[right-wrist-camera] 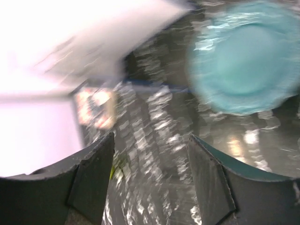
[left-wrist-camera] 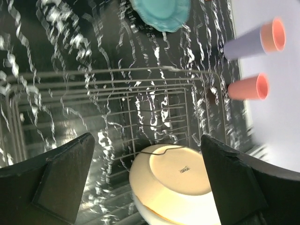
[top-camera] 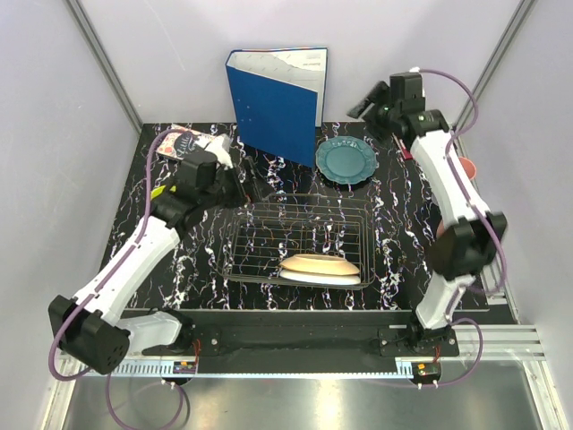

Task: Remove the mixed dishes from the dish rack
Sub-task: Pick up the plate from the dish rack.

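The dish rack (top-camera: 300, 235) sits mid-table. A cream plate (top-camera: 320, 265) stands on edge against a white plate (top-camera: 336, 279) in its near right corner. The left wrist view shows both, the cream plate (left-wrist-camera: 176, 176) and the white one (left-wrist-camera: 154, 213), below my open left gripper (left-wrist-camera: 147, 140). That gripper (top-camera: 240, 184) hovers by the rack's far left corner. The teal plate (top-camera: 346, 161) rests on the table behind the rack. My right gripper (top-camera: 365, 106) is open and empty above and behind it; its blurred view shows the teal plate (right-wrist-camera: 246, 58).
A blue binder (top-camera: 273, 103) stands upright at the back, and a small book (top-camera: 183, 143) lies at the back left. A lavender cup (left-wrist-camera: 253, 42) and a pink cup (left-wrist-camera: 246, 87) stand at the right edge. The right arm partly hides the pink cup (top-camera: 467, 167).
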You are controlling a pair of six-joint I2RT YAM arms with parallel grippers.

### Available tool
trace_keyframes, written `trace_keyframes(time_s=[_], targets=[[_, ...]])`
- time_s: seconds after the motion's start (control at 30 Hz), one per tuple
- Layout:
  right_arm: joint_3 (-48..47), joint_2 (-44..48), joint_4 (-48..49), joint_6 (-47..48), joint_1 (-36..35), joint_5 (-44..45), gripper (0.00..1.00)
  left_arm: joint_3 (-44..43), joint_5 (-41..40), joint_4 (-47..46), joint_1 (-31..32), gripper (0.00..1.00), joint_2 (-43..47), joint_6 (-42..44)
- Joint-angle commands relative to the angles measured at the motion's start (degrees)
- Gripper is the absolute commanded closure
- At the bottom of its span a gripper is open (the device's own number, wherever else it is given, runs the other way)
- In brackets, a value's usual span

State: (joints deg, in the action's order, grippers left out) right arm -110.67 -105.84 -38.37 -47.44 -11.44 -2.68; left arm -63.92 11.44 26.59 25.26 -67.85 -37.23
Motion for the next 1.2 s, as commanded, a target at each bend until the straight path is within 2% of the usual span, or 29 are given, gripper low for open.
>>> trace_keyframes(time_s=[0.0, 0.07, 0.1, 0.13, 0.2, 0.3, 0.4, 0.63, 0.8, 1.03, 1.17], targets=[[7.03, 15.2, 12.15, 5.86, -7.53, -0.66, 0.3, -4.02, -8.35, -0.92, 8.28, 0.01, 1.5, 16.38], [13.27, 21.45, 13.84, 7.09, -9.82, -1.27, 0.31, -3.06, -11.95, -2.41, 12.95, 0.01, 2.02, 26.3], [15.46, 23.47, 15.07, 7.27, -10.26, -1.89, 0.32, -0.35, -14.93, -3.46, 19.07, 0.01, 2.46, 30.42], [19.32, 27.32, 15.17, 7.36, -10.53, -2.68, 0.32, 1.41, -17.48, -5.82, 22.35, 0.01, 3.25, 38.99], [24.59, 31.12, 15.25, 7.45, -10.71, -2.68, 0.32, 6.32, -22.59, -8.55, 29.63, 0.01, 5.27, 45.2], [29.96, 38.15, 14.82, 7.89, -10.71, -2.51, 0.32, 11.25, -18.23, -11.81, 32.66, 0.01, 8.96, 51.54], [32.97, 43.69, 13.68, 8.15, -10.79, -3.03, 0.33, 16.1, -13.91, -16.37, 33.98, 0.01, 12.91, 55.15], [36.31, 49.67, 10.16, 7.98, -10.79, -3.56, 0.32, 16.99, -11.79, -16.39, 34.16, 0.01, 12.49, 60.34], [39.13, 51.43, 9.63, 7.27, -10.71, -3.74, 0.32, 18.13, -8.99, -19.38, 34.16, 0.01, 10.82, 62.19], [39.48, 51.96, 8.4, 8.06, -10.71, -3.39, 0.32, 20.15, 0.14, -21.32, 34.16, 0.02, 11.6, 65.27], [39.92, 51.7, 8.05, 8.07, -10.71, -3.39, 0.32, 20.5, 1.13, -21.06, 34.16, 0.04, 10.91, 66.23]])
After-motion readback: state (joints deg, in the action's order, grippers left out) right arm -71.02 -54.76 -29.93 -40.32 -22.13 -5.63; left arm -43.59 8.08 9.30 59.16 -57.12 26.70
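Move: The cream plate, standing on edge in the dish rack, lies about 15 cm back from the left hand, 18 cm to its right and 12 cm below. The white plate stands some 3 cm behind the cream one, level with it sideways; the dish rack's middle is about 4 cm back and 11 cm right of the left hand, 18 cm down. From the right hand, the cream plate is roughly 36 cm back, 11 cm left and 15 cm below. Towards the cream plate in the rack, the left hand swings back about 13 cm and right 9 cm, sinking a little late on, rolling some 80 degrees clockwise as seen along its wide-open fingers, which end pointing mostly right, short of a grip. The empty right hand draws back about 22 cm from the teal plate, climbing, then settling somewhat, its fingers tipping up. ##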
